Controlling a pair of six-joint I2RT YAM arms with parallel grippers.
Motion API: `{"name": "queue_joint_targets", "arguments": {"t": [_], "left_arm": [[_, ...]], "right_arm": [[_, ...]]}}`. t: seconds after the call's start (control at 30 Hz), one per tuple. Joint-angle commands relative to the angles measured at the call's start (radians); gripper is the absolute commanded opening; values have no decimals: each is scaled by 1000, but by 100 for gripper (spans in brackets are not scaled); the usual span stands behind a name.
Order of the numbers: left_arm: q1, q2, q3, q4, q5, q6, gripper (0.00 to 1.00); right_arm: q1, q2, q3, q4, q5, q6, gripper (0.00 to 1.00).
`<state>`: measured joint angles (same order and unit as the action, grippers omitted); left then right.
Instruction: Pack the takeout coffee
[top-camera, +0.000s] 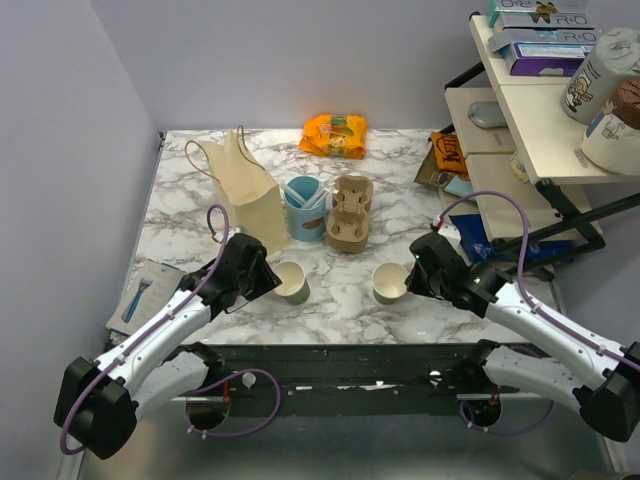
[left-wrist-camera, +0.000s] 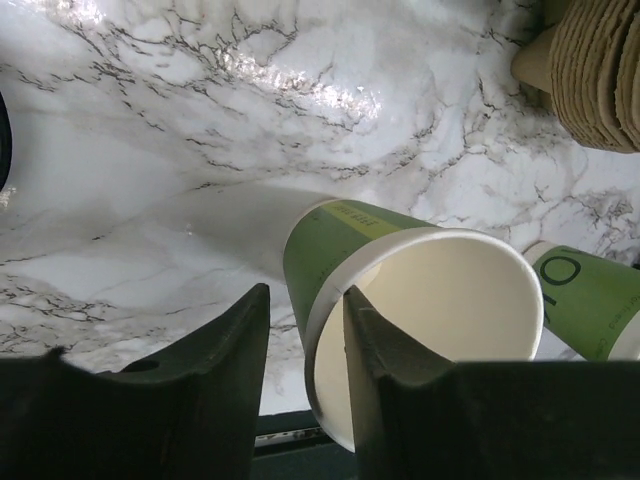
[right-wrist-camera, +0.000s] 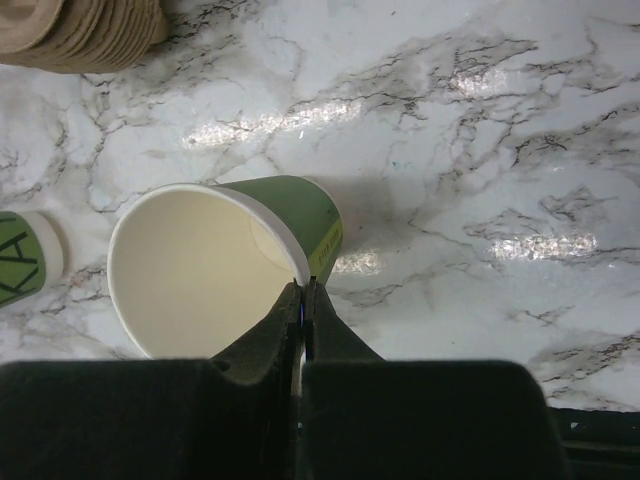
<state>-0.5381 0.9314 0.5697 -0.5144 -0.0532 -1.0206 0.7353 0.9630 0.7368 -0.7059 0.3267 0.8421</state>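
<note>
The takeout coffee is in view. Two green paper cups with cream insides stand open on the marble table. My left gripper (top-camera: 270, 280) (left-wrist-camera: 305, 292) straddles the wall of the left cup (top-camera: 291, 281) (left-wrist-camera: 440, 290). One finger is inside against the rim; the other is outside with a gap to the wall, so the gripper is open. My right gripper (top-camera: 412, 275) (right-wrist-camera: 303, 285) is shut on the rim of the right cup (top-camera: 390, 283) (right-wrist-camera: 200, 270). The left wrist view shows the right cup (left-wrist-camera: 585, 300) at its right edge, and the left cup (right-wrist-camera: 25, 260) appears at the left edge of the right wrist view.
Behind the cups stand a tan paper bag (top-camera: 245, 190), a light-blue cup (top-camera: 305, 208) and a stack of brown pulp carriers (top-camera: 350, 212) (left-wrist-camera: 600, 70) (right-wrist-camera: 90, 30). An orange packet (top-camera: 335, 135) lies at the back. A shelf unit (top-camera: 530, 110) crowds the right side.
</note>
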Motion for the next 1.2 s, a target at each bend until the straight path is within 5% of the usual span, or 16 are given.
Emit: {"name": "queue_joint_targets", "arguments": {"t": [0.0, 0.23, 0.5, 0.67, 0.83, 1.17], "left_arm": [[-3, 26, 53, -35, -57, 17, 37], [-3, 18, 93, -137, -129, 24, 10], [0, -32, 163, -280, -223, 7, 6], [23, -69, 257, -462, -409, -9, 5], [278, -86, 283, -492, -396, 43, 0], [645, 108, 404, -244, -240, 80, 0]], "right_arm": [[-11, 16, -14, -23, 44, 20, 9], [-17, 13, -13, -27, 51, 17, 20], [-17, -40, 22, -32, 52, -14, 53], [-17, -81, 56, -30, 55, -47, 78], [-17, -145, 61, -30, 80, -70, 98], [-17, -210, 38, -11, 98, -113, 100]]}}
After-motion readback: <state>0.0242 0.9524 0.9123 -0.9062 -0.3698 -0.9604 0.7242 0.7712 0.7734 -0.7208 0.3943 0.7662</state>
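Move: The left hand's fingers straddle the near-left rim of the left coffee cup, its middle about 3 cm right and 3 cm below. From that hand the black lid lies some 14 cm left, level with it, and the paper bag about 15 cm ahead, 6 cm left. The right hand holds the right cup's wall, its middle about 4 cm left and 4 below; from there the cup carrier is roughly 16 cm ahead, 13 left. Left pinches its cup's wall, lifts and swings it about 20 cm left; right lets go, rising 6 cm. ##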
